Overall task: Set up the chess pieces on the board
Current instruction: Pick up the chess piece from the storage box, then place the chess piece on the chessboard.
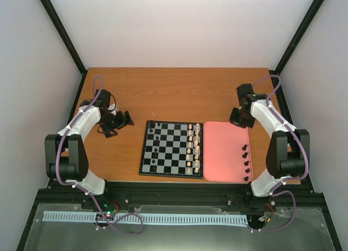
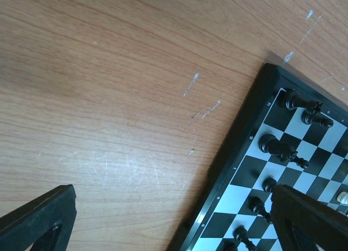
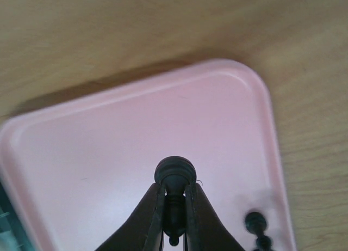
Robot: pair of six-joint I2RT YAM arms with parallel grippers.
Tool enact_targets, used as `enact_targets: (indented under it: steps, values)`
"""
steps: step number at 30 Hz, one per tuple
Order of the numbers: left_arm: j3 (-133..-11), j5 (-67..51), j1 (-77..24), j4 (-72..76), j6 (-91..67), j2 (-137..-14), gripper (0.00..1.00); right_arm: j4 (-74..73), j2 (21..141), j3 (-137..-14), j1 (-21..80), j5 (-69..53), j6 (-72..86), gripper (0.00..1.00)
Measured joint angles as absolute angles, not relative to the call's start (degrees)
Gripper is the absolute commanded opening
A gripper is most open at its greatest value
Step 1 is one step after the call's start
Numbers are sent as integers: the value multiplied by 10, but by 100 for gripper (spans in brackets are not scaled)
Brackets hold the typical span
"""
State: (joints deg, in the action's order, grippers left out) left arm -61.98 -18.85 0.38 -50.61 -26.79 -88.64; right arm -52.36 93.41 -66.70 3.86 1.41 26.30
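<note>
My right gripper [image 3: 174, 195] is shut on a black chess piece [image 3: 175, 172], gripping its stem with the round base pointing away, above the far end of the pink tray [image 3: 109, 147]. From above, this gripper [image 1: 238, 119] hangs at the tray's far right corner, and the held piece is too small to make out there. The board [image 1: 142, 153] lies mid-table with black pieces [image 1: 154, 147] along its left columns. My left gripper [image 1: 116, 123] is open over bare wood left of the board, its fingers [image 2: 38, 221] wide apart. Black pieces [image 2: 274, 146] stand just inside the board's rim [image 2: 239, 147].
Cream-white pieces [image 1: 193, 146] fill the board's right columns. Several black pieces [image 1: 246, 163] stand in a line along the tray's right side, one of them [image 3: 255, 222] close to my right fingers. The wooden table [image 1: 179, 93] extends behind the board, between white walls.
</note>
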Motion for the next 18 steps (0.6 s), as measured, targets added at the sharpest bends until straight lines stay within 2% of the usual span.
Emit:
enact_targets:
  steps: [10,18]
  values:
    - [-620,-175,4,-507,-268,-886,100,-605,944,-855,266,58,277,3]
    - [-620,-168,4,-508,-268,-881,100,-668,1065,-1045,455,87,293,3]
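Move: The right hand already holds a black chess piece; the empty square it seems bound for, third from the far end in the board's leftmost column, lies about 42 cm to its left, 3 cm back and 7 cm below. The black pawn stands about 4 cm to the right of that square, the black corner piece about 6 cm farther out than it. The nearest white corner piece is some 19 cm left of the hand and 3 cm ahead. From the left hand the square lies about 12 cm right, 4 cm back and 8 cm below. Keeping the black piece pinched between its shut fingertips, the right hand sweeps fast to the left, about 27 cm, from over the pink tray to above the board, towards the board's left columns. It climbs some 11 cm on the way, levelling off at the end, while turning nearly 40 degrees counter-clockwise and tilting the fingertips slightly outward. ##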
